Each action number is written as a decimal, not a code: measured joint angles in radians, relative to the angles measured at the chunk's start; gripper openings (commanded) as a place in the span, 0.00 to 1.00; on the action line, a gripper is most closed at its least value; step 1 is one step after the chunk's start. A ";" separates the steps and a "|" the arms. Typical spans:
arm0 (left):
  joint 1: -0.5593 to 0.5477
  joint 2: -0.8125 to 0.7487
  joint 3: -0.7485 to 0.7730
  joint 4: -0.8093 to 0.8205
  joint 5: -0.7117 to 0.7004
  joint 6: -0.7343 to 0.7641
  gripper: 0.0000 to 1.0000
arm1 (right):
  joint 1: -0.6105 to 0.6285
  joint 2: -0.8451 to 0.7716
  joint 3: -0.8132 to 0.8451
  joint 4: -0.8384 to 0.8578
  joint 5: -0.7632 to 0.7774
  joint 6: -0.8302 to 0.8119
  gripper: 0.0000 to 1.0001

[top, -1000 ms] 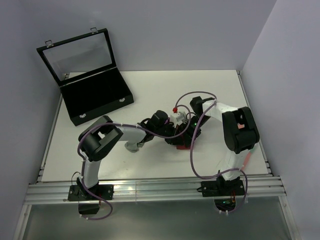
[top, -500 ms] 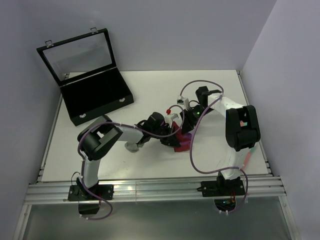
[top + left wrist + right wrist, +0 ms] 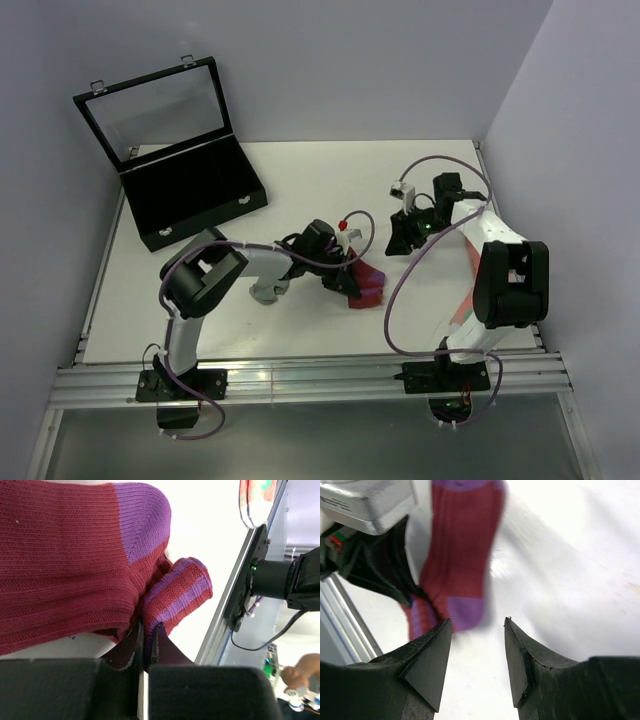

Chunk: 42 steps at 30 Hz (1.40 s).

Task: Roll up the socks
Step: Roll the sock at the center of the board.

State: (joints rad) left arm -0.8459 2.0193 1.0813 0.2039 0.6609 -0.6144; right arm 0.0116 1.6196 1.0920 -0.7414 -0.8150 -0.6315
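Note:
The long magenta-red sock (image 3: 366, 285) lies bunched at the table's middle, and its purple heel (image 3: 142, 520) and striped cuff (image 3: 182, 587) fill the left wrist view. My left gripper (image 3: 147, 628) is shut on a fold of this sock beside the cuff. My right gripper (image 3: 476, 624) is open and holds nothing. It hangs over bare table to the right of the sock (image 3: 460, 550), apart from it. A small grey shape (image 3: 266, 292) shows under the left forearm; I cannot tell whether it is the grey sock.
A black case (image 3: 195, 200) with its glass lid raised stands at the back left. A salmon-pink sock (image 3: 463, 305) lies at the right, half hidden by the right arm. The table's front rail (image 3: 300, 375) runs along the near edge.
My right gripper has drawn back from the sock, to the right and toward the far side. The left gripper stays shut on the sock, which is now more exposed.

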 measured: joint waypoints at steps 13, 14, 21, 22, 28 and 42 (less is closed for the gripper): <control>0.006 0.082 0.148 -0.258 0.142 -0.012 0.00 | -0.002 -0.282 -0.235 0.035 0.002 -0.229 0.52; 0.007 0.087 0.154 -0.278 0.156 -0.015 0.00 | 0.020 -0.323 -0.263 0.044 0.008 -0.245 0.52; 0.018 0.112 0.186 -0.406 0.219 -0.038 0.00 | 0.254 -0.536 -0.458 0.111 0.089 -0.299 0.54; 0.021 0.116 0.192 -0.424 0.224 -0.038 0.01 | 0.275 -0.545 -0.472 0.114 0.099 -0.301 0.54; 0.026 0.138 0.234 -0.502 0.233 -0.039 0.00 | 0.362 -0.565 -0.508 0.140 0.155 -0.309 0.54; 0.027 0.143 0.248 -0.554 0.232 -0.042 0.00 | 0.560 -0.608 -0.551 0.178 0.236 -0.285 0.59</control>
State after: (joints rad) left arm -0.8192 2.1628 1.3296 -0.3504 0.8928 -0.6567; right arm 0.5713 1.0115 0.5411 -0.5636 -0.5789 -0.9161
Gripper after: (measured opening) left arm 0.057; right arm 0.584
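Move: The left fingers already pinch the red sock, its folded bulk centred about 4 cm to their right and 1 cm ahead. From the open right hand that bulk lies roughly 9 cm back, 5 cm left and 7 cm below. The grey sock lies some 18 cm left of the left hand, 1 cm ahead; the patterned cloth is about 22 cm right of the right hand and 6 cm back. Open right hand sweeps back about 15 cm and left towards the red sock; left hand, still pinching, draws back. ##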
